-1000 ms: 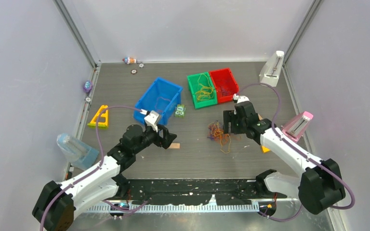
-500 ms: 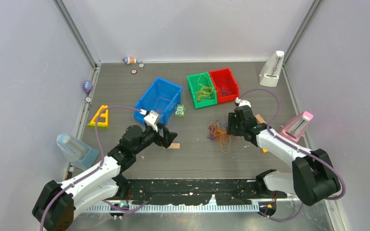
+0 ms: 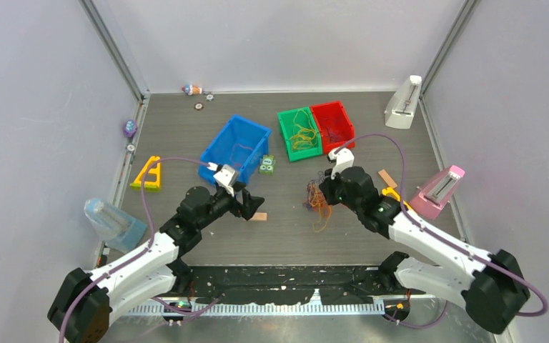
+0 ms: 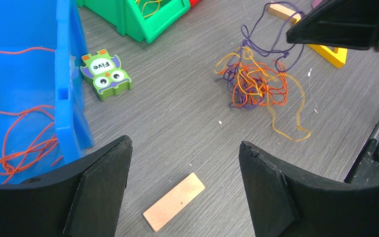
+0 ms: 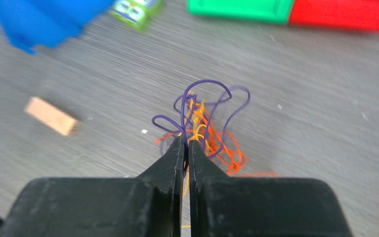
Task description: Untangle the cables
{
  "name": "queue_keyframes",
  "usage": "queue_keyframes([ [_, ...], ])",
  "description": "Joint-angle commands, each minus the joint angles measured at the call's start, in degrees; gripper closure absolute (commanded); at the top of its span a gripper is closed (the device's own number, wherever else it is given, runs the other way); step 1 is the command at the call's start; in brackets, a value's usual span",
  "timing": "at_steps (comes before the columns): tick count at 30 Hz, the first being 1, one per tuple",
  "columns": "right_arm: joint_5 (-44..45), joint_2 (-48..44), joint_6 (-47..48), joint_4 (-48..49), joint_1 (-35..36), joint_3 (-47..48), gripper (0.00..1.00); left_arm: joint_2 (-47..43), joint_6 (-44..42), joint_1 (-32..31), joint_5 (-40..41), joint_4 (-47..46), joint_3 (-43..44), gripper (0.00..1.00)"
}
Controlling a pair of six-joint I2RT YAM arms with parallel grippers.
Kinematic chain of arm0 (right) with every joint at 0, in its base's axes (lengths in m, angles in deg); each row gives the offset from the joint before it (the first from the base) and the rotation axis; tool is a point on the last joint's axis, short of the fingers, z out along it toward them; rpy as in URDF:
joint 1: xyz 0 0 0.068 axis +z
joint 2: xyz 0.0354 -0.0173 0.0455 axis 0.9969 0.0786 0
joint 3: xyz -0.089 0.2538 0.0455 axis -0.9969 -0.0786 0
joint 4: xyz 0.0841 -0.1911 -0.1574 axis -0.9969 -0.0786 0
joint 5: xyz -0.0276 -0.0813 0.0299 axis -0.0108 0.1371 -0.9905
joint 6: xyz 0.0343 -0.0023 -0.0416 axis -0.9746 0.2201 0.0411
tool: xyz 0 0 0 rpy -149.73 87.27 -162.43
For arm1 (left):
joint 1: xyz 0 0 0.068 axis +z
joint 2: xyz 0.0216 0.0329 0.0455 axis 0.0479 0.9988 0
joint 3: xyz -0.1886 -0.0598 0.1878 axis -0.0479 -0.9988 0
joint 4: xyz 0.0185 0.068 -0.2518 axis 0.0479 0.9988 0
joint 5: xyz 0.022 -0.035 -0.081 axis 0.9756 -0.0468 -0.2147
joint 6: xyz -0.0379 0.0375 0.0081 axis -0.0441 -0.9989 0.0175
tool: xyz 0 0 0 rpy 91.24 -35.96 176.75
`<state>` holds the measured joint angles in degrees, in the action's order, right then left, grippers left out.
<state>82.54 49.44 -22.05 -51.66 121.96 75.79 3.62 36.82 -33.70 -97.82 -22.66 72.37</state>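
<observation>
The cables form a fist-sized tangle [image 3: 319, 201] of orange-red, yellow and purple strands on the grey table [image 3: 286, 236], right of centre. My right gripper [image 5: 186, 140] is shut on purple strands at the top of the tangle [image 5: 212, 126], and the rest hangs below the fingers. My left gripper [image 4: 185, 145] stands open over a small wooden block [image 4: 173, 201], well short of the tangle [image 4: 256, 84]. A loose orange-red cable [image 4: 15, 148] lies in the blue bin [image 3: 234, 146]. Yellow cable lies in the green bin [image 3: 299, 132].
A red bin [image 3: 332, 123] sits beside the green one. A green owl block [image 3: 267, 164] lies by the blue bin. A yellow triangle [image 3: 148, 174] and clear bag [image 3: 111, 223] are at left. White [image 3: 403, 103] and pink [image 3: 439, 187] metronomes stand at right.
My right gripper moved left onto the tangle and shut on its purple strands, and the tangle shifted slightly left. The left arm has not moved.
</observation>
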Motion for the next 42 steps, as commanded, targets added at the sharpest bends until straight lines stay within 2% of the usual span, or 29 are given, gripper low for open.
queue_keyframes([
  [1, -4.68, -8.30, 5.12, 7.50, 4.73, -2.04, 0.95, -1.40, -0.34, -0.33, -2.29, -5.28, -0.82, 0.19],
  [6, -19.31, -13.70, 6.99, 11.86, 6.31, -3.93, 0.94, -1.68, -0.34, -0.30, -4.74, -7.40, -1.71, 0.18],
  [15, -30.68, -10.17, 5.33, 19.95, 6.32, -7.36, 0.95, 3.12, 0.43, -0.30, -14.05, -10.73, -0.01, 0.21],
  [27, -38.62, -6.62, 3.03, 24.32, 6.30, -6.59, 0.95, 10.19, 1.42, -2.25, -23.54, -13.89, 3.05, 0.24],
  [36, -43.24, -3.40, 1.34, 26.06, 7.70, -3.88, 0.95, 12.40, -0.01, -5.13, -24.25, -17.07, 3.34, 0.22],
  [42, -45.73, -1.78, -1.81, 30.63, 8.58, -2.07, 0.95, 14.94, -0.87, -7.12, -25.39, -17.09, 4.70, 0.23],
])
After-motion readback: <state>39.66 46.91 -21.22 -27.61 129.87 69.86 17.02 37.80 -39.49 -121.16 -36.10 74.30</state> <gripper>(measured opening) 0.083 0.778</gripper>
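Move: The right hand already pinches the purple cable, with the rest of the tangle roughly straight below, about 8 cm down. It takes the cable to the left gripper, some 22 cm to its left, 5 cm back and 3 cm higher. From the open left hand the held cable is 22 cm right and 5 cm ahead; the wooden block lies about 2 cm back and 12 cm below, the owl toy about 15 cm ahead and 4 cm right. Keeping its pinch on the purple cable, the right hand draws it left and back, some 13 and 11 cm, rising about 6 cm overall, mostly early, and swings counter-clockwise nearly 50 degrees towards the left gripper. The left hand comes to meet it, fingers staying wide open, going right and back and turning clockwise roughly 30 degrees until they straddle the held cable. ##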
